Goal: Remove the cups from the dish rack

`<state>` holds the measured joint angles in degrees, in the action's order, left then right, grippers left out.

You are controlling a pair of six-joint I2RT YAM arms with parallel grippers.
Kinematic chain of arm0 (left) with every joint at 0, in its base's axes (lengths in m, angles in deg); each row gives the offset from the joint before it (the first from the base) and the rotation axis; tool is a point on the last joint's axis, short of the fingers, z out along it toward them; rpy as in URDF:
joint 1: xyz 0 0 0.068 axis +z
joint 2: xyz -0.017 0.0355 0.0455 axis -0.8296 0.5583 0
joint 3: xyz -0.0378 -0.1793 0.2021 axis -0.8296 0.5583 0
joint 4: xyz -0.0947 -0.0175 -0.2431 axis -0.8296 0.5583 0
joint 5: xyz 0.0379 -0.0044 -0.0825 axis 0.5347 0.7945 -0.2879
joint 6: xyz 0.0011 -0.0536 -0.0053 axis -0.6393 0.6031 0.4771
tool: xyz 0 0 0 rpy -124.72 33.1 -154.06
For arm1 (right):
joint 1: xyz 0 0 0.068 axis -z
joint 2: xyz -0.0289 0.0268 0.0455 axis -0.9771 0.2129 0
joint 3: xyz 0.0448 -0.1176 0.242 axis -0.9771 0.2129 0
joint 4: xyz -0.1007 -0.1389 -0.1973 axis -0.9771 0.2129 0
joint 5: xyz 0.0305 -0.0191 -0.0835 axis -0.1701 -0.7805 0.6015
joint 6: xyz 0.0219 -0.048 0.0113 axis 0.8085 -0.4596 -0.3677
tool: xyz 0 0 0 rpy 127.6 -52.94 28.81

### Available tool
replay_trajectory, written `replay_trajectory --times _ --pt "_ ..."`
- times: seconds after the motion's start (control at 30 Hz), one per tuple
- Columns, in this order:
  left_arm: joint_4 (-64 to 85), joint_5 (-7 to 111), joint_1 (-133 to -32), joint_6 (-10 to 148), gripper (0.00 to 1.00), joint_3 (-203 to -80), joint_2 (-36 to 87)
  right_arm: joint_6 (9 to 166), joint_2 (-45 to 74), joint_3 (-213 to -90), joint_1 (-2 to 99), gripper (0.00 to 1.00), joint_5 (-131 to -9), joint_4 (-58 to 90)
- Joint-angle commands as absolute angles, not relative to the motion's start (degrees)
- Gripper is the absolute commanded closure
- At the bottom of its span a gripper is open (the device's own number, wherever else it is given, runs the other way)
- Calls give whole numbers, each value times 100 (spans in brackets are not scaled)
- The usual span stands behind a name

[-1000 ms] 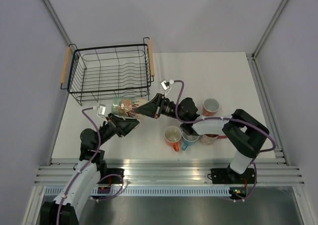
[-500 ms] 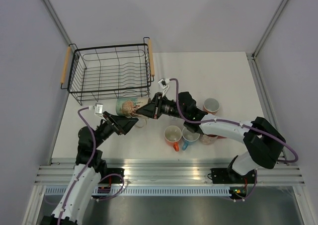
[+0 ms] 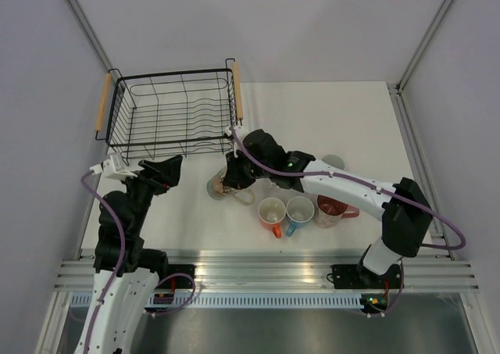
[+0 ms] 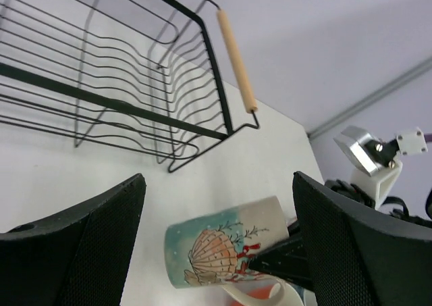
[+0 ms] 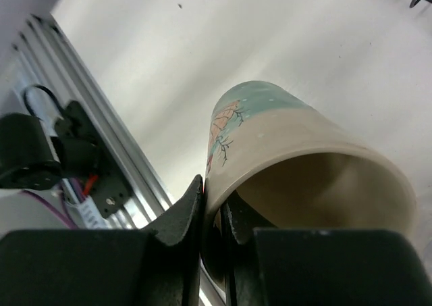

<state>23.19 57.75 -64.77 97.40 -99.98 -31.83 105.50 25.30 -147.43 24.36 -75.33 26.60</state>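
A cream mug (image 3: 224, 184) with a teal band and a shell picture hangs tilted just in front of the dish rack (image 3: 172, 118). My right gripper (image 3: 237, 171) is shut on its rim, one finger (image 5: 181, 215) outside the wall and the other inside the mug (image 5: 297, 144). My left gripper (image 3: 161, 171) stands open to the left of the mug and clear of it. In the left wrist view the mug (image 4: 226, 248) lies beyond the spread fingers (image 4: 81, 248). The black wire rack (image 4: 101, 63) shows no cups inside.
An orange mug (image 3: 272, 212), a blue mug (image 3: 300, 209) and a red cup (image 3: 331, 208) stand in a row near the front edge. A pale cup (image 3: 334, 162) peeks out behind the right arm. The aluminium rail (image 5: 81, 83) runs along the near edge.
My left gripper has opened, let go of the shell mug and drawn back to the left. The right gripper keeps the mug and has swung it down in front of the rack.
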Motion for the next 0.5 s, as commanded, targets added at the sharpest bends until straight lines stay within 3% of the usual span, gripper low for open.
replay_trajectory --times 0.0,0.47 --pt "3213 6759 -6467 9454 9 -10323 -3027 9572 2976 -15912 2190 99 -7113 4110" --pt "3407 6908 -6467 9463 9 -10437 -3027 8798 5077 -18295 1443 99 -5162 6470"
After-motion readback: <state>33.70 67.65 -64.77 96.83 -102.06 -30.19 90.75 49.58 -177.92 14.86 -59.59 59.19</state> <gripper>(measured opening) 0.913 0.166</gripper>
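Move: The shell-patterned cup is already pinched by its wall in the right hand, base pointing left and down. It is going to a bare table spot about 18 cm below that hand, roughly 3 cm to its left and 2 cm back. From the same hand, the orange-handled cup stands about 11 cm right and 3 cm back, and the dish rack's near right corner some 15 cm ahead. For the left hand, the spot lies around 11 cm right and 27 cm below. The shell cup is lowered towards the bare table left of the orange-handled cup: the right hand sinks about 7 cm, drifting a little left. Its fingers keep their pinch and tip over some 30 degrees to point more steeply down, bringing the cup's base round underneath. The empty left hand, still open, eases a few centimetres down and left, away from the cup. ##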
